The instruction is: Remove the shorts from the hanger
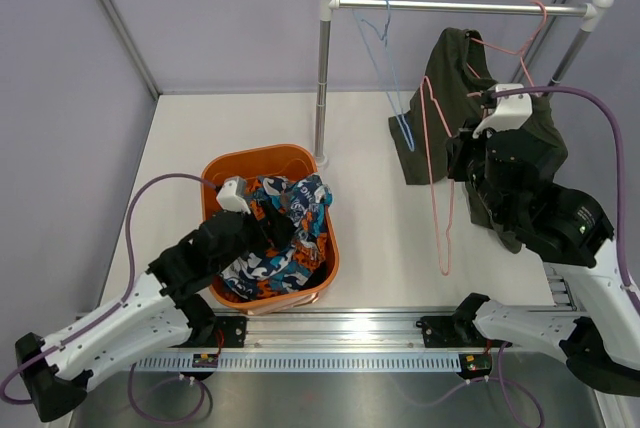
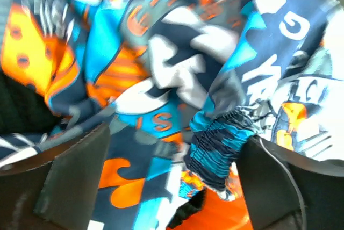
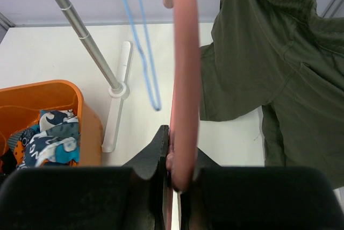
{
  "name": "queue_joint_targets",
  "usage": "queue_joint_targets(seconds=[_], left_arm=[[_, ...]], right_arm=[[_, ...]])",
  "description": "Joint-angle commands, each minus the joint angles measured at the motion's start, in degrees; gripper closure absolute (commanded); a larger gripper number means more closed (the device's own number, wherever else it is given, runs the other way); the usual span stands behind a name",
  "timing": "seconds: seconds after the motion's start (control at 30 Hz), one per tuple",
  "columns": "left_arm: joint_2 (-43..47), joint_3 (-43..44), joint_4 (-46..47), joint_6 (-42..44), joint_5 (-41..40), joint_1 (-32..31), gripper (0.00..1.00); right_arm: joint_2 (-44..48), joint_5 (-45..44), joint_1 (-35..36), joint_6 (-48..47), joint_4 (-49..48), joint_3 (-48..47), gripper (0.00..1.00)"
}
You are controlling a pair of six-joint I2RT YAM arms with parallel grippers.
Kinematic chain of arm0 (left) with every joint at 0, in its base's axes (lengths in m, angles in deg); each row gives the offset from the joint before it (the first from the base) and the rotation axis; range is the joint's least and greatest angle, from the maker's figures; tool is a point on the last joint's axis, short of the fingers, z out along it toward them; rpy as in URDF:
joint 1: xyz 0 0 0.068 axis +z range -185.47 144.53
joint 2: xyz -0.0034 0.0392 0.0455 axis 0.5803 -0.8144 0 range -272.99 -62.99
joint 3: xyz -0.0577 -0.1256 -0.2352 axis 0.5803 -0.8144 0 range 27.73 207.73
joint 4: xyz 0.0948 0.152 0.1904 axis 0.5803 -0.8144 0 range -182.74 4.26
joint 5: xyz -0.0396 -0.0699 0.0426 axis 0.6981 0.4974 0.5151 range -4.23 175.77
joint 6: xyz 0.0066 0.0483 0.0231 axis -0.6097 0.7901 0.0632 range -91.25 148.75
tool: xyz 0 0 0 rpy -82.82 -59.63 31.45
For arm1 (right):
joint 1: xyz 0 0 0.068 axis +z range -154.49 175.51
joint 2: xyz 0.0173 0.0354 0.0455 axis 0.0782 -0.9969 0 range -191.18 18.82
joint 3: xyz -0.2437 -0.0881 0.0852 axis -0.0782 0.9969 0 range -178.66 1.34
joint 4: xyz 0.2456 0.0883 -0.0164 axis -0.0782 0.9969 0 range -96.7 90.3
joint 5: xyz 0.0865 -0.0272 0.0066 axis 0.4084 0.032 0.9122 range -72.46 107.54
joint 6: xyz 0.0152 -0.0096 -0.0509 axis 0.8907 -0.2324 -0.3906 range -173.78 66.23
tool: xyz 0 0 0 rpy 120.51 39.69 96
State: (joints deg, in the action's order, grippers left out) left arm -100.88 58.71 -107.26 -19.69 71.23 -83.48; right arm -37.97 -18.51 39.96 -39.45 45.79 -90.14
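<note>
Patterned blue, orange and white shorts [image 1: 285, 248] lie bunched in the orange basket [image 1: 225, 163]. My left gripper [image 1: 283, 228] hovers just over them, open. In the left wrist view the shorts [image 2: 177, 69] fill the frame, and a gathered fold lies loose between the wide-apart fingers of the left gripper [image 2: 174, 179]. My right gripper [image 1: 462, 153] is shut on a bare pink hanger [image 1: 432, 148] that dangles below the rail. The right wrist view shows the right gripper [image 3: 174, 155] pinching the hanger's pink wire [image 3: 184, 79].
Dark green shorts [image 1: 540, 138] hang from a second pink hanger on the metal rail [image 1: 460, 8], close behind my right arm. An empty blue hanger [image 1: 390, 58] also hangs from the rail. The rail's left pole [image 1: 322, 78] stands just behind the basket.
</note>
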Motion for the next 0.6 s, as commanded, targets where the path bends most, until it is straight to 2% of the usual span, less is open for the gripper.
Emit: queue_joint_targets(seconds=[0.0,0.03,0.17,0.3,0.4,0.57], left_arm=[[2.0,7.7,-2.6,7.9,-0.2,-0.1,0.01],[1.9,9.2,-4.7,9.0,-0.5,-0.1,0.01],[2.3,15.6,-8.9,14.8,-4.2,-0.1,0.01],[4.0,18.0,-10.0,20.4,-5.1,-0.1,0.01],[4.3,19.2,-12.0,22.1,-5.9,-0.1,0.01],[6.5,17.4,-13.1,23.0,-4.3,-0.1,0.01]], right_arm=[[-1.7,2.5,-0.5,-5.3,-4.5,-1.8,1.00],[-2.3,5.4,-1.0,-6.6,-5.8,-1.5,1.00],[-4.4,18.4,-10.4,-10.7,-10.9,-1.8,1.00],[-6.7,24.3,-16.3,-15.5,-16.4,-2.8,1.00],[-10.3,28.7,-21.7,-15.5,-17.0,-6.8,1.00],[-16.5,35.8,-25.4,-15.1,-19.6,-11.7,1.00]])
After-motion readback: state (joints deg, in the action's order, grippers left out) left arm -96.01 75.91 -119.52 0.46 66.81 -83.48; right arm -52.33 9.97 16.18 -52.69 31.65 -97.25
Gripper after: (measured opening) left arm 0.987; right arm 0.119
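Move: The rail that the right hand takes the held pink hanger to lies about 24 cm ahead and some 12 cm above that hand. The blue hanger on it hangs about 22 cm ahead and 11 cm to the left, at roughly hand height; the green shorts hang about 20 cm ahead, 9 cm right and 8 cm lower. The left hand has the printed shorts some 8 cm below its open fingers, about 2 cm back and 1 cm left, in the orange bin. Forward towards the rail goes the right hand, about 11 cm, rising only near the end, by some 2 to 3 cm, and keeping its pinch on the empty pink hanger. Meanwhile the left hand draws straight up out of the bin, away from the printed shorts, by about 10 cm, then eases left, its fingers staying wide open and tipping upward. ##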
